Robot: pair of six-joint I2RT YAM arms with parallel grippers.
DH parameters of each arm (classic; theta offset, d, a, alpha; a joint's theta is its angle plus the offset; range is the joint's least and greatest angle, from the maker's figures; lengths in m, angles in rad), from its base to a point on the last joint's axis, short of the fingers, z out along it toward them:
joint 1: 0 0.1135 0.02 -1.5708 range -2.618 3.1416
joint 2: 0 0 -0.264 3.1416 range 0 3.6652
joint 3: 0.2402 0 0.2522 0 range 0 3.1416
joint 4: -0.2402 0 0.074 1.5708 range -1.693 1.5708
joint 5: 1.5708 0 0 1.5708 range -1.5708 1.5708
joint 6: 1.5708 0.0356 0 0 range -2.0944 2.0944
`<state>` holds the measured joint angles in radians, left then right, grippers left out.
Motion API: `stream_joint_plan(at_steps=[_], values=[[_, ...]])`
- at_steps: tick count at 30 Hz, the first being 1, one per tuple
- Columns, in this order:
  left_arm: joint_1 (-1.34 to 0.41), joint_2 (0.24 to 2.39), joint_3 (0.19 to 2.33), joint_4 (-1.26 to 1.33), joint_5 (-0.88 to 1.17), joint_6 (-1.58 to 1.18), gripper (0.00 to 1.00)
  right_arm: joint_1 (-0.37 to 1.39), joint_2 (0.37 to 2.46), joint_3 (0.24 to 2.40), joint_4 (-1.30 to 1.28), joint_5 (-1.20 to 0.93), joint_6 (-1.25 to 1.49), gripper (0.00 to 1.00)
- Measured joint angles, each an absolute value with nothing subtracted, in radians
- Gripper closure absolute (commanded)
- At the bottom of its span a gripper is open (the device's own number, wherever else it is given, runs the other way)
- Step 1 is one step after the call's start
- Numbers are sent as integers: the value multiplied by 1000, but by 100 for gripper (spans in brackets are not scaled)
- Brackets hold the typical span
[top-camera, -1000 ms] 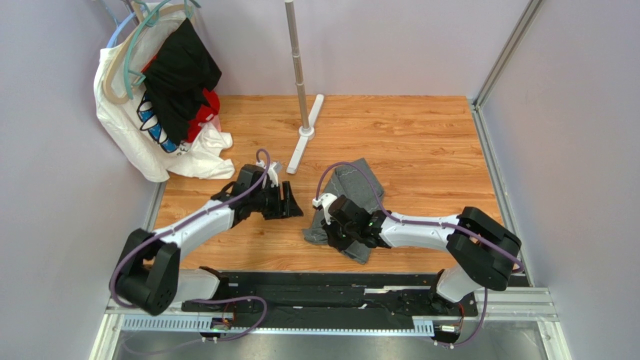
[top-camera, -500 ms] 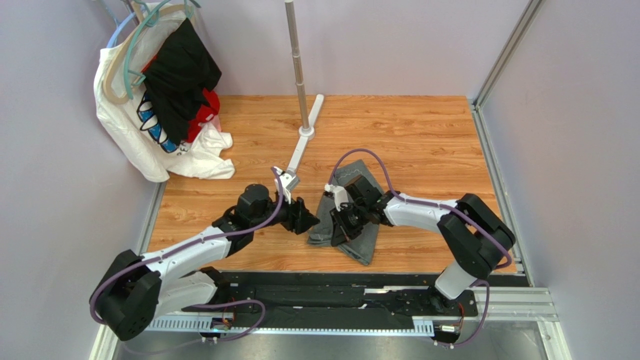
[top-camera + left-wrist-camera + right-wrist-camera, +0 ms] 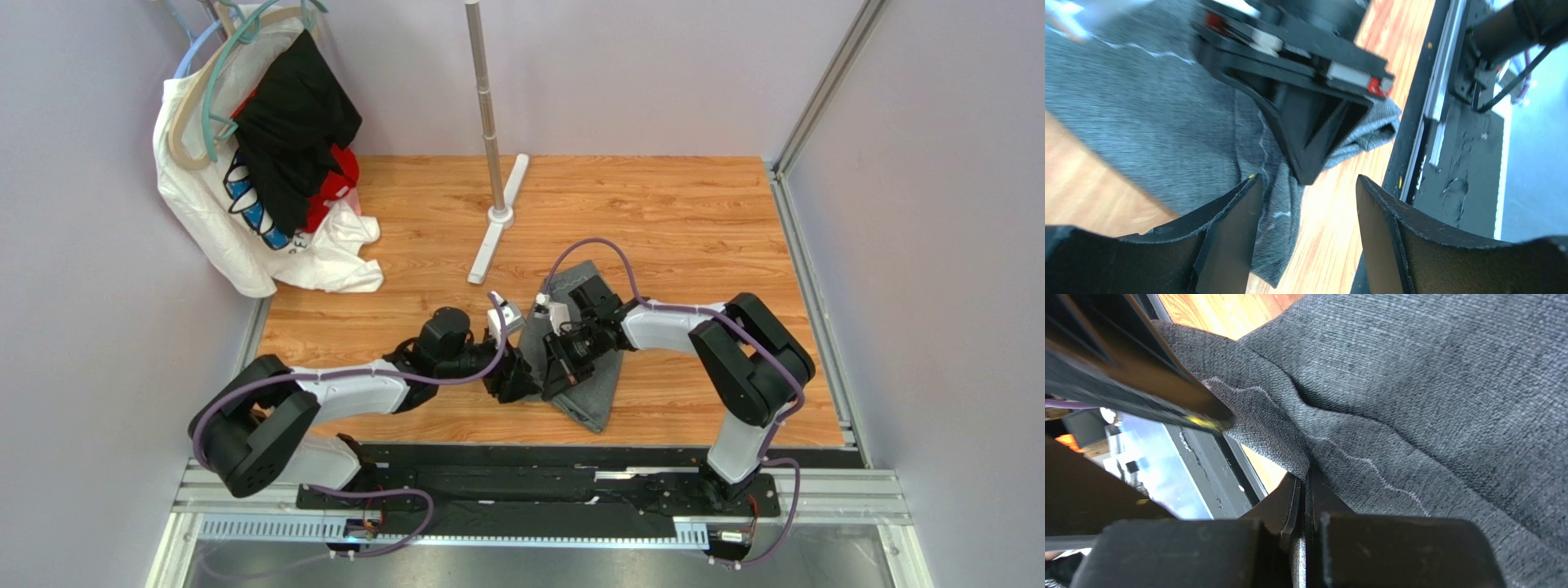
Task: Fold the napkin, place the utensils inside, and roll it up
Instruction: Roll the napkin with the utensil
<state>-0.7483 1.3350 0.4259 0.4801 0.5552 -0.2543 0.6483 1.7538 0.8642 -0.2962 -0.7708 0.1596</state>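
Observation:
The dark grey napkin [image 3: 591,390] lies crumpled on the wooden table, right of centre. My right gripper [image 3: 555,368] is shut on a fold of the napkin [image 3: 1413,404], and the pale stitched line runs past its tips [image 3: 1306,478]. My left gripper [image 3: 515,374] is open right beside it, its fingers [image 3: 1235,208] straddling the napkin's [image 3: 1137,122] near edge, with the right gripper's black fingers just ahead. No utensils show in any view.
A metal stand [image 3: 491,147] with a white base rises at the back centre. White, black and red clothes [image 3: 276,159] hang at the back left. The black base rail [image 3: 540,472] runs along the near edge. Walls close in left and right.
My left arm has swung right across the table up to the napkin's left edge. My right gripper has stayed in place, keeping hold of the cloth.

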Motion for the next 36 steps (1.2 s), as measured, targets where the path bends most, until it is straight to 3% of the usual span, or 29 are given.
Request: stream_joint_plan(at_steps=[23,36], values=[[-832,1427,432,519,427,-168,35,602,1820,886,-302,-876,140,100],[-885,1459,471,395,356,-150,37,549,1866,899,-307,-955,141,100]])
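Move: The napkin's loose end lies between and below the left hand's open fingers, about 1 cm ahead, 1 cm right and 6 cm down. The right fingers' pinch on the napkin is level with the left hand, some 4 cm right and 6 cm down. The napkin's main body is centred about 11 cm ahead and 9 cm right, 8 cm down. From the right hand the loose end is roughly 3 cm left, level ahead and in height. The left hand sinks about 5 cm, fingers open around the napkin's loose end; the right keeps its pinch. ##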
